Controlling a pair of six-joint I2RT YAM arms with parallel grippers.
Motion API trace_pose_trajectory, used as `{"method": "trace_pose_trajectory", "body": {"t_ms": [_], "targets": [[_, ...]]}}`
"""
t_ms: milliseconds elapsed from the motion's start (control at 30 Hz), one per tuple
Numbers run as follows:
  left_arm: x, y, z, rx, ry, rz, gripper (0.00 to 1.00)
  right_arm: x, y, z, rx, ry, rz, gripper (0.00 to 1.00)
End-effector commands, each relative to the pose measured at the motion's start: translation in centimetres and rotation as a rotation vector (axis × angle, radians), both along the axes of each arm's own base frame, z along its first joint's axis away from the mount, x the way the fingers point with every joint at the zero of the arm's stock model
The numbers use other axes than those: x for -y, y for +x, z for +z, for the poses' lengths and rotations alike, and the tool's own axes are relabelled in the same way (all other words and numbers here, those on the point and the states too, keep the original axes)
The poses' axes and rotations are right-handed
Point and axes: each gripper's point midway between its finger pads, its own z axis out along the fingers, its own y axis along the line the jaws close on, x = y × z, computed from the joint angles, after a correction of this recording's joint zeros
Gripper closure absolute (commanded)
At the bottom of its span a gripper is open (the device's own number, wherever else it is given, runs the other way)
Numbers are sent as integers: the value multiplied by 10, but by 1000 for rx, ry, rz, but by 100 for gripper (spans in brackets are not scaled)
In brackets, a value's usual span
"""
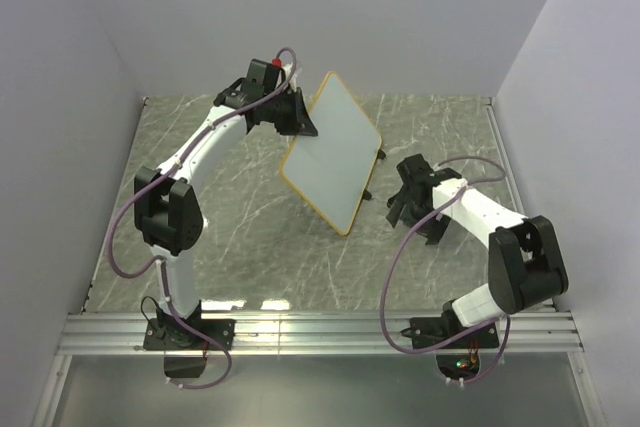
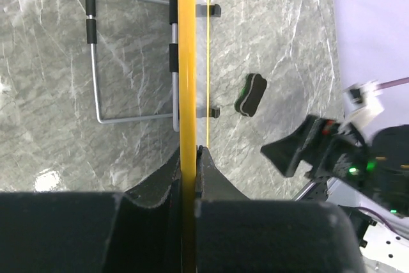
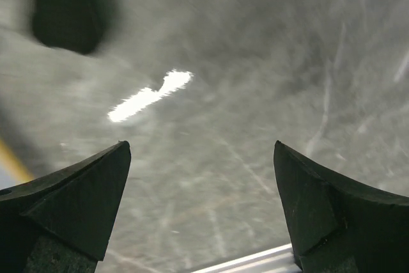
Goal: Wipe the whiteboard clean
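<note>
The whiteboard, white with an orange-tan frame, stands tilted on its lower edge at the table's middle. My left gripper is shut on its upper left edge. In the left wrist view the frame runs edge-on between the closed left gripper fingers. A small green and black eraser lies on the table on the board's right side. My right gripper hovers low to the right of the board, open and empty. In the blurred right wrist view the right gripper frames marble and a strip of the aluminium rail.
A grey wire stand juts from the board's back side. The marble table is walled at the back and on both sides. An aluminium rail runs along the near edge. A dark blurred shape shows in the right wrist view.
</note>
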Motion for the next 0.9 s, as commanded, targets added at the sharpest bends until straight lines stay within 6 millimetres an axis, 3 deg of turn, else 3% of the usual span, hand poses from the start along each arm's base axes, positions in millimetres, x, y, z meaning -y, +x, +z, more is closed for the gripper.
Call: {"method": "trace_pose_trajectory", "body": {"t_ms": [0, 33, 67, 267, 533, 633, 700, 733, 800, 867], "targets": [[1, -17, -56, -118, 156, -26, 91, 1, -10, -8, -39, -1, 5, 0], [1, -16, -54, -114, 157, -24, 86, 0, -9, -10, -44, -2, 10, 0], [1, -14, -53, -110, 158, -17, 75, 0, -7, -8, -41, -5, 20, 0], [1, -8, -34, -67, 146, -1, 54, 0, 8, 8, 3, -23, 46, 0], [-1, 1, -8, -19, 147, 27, 46, -3, 17, 32, 95, 5, 68, 0], [-2, 5, 3, -1, 150, 41, 39, -2, 15, 39, 110, 6, 73, 0], [-6, 10, 14, 26, 152, 66, 30, -2, 15, 43, 125, 8, 72, 0], [-12, 11, 21, 41, 158, 98, 24, -2, 17, 50, 153, 16, 72, 0], [-23, 16, 25, 59, 167, 155, 23, -7, 21, 62, 206, 47, 82, 0], [-35, 16, 29, 87, 173, 212, 15, -11, 25, 86, 308, 92, 96, 0]]}}
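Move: In the left hand's fingers is the whiteboard's raised left edge; the board's middle lies about 6 cm to the right, 4 cm back and 7 cm lower. From that hand the eraser is some 18 cm right, 10 cm back and 20 cm down. From the open right hand the eraser lies about 7 cm ahead, 6 cm left and 4 cm below, with the board's lower clip about 5 cm left of the eraser and level with it. Lowering the whiteboard's edge about 5 cm, the left hand opens its nearly shut fingers wide and lets go, rolling about 10 degrees, then climbs back nearly to its starting height and drifts slightly left. The empty, wide-open right hand dips 1–2 cm down and back, returns, then rises about 4 cm above its start, clear of the table. ##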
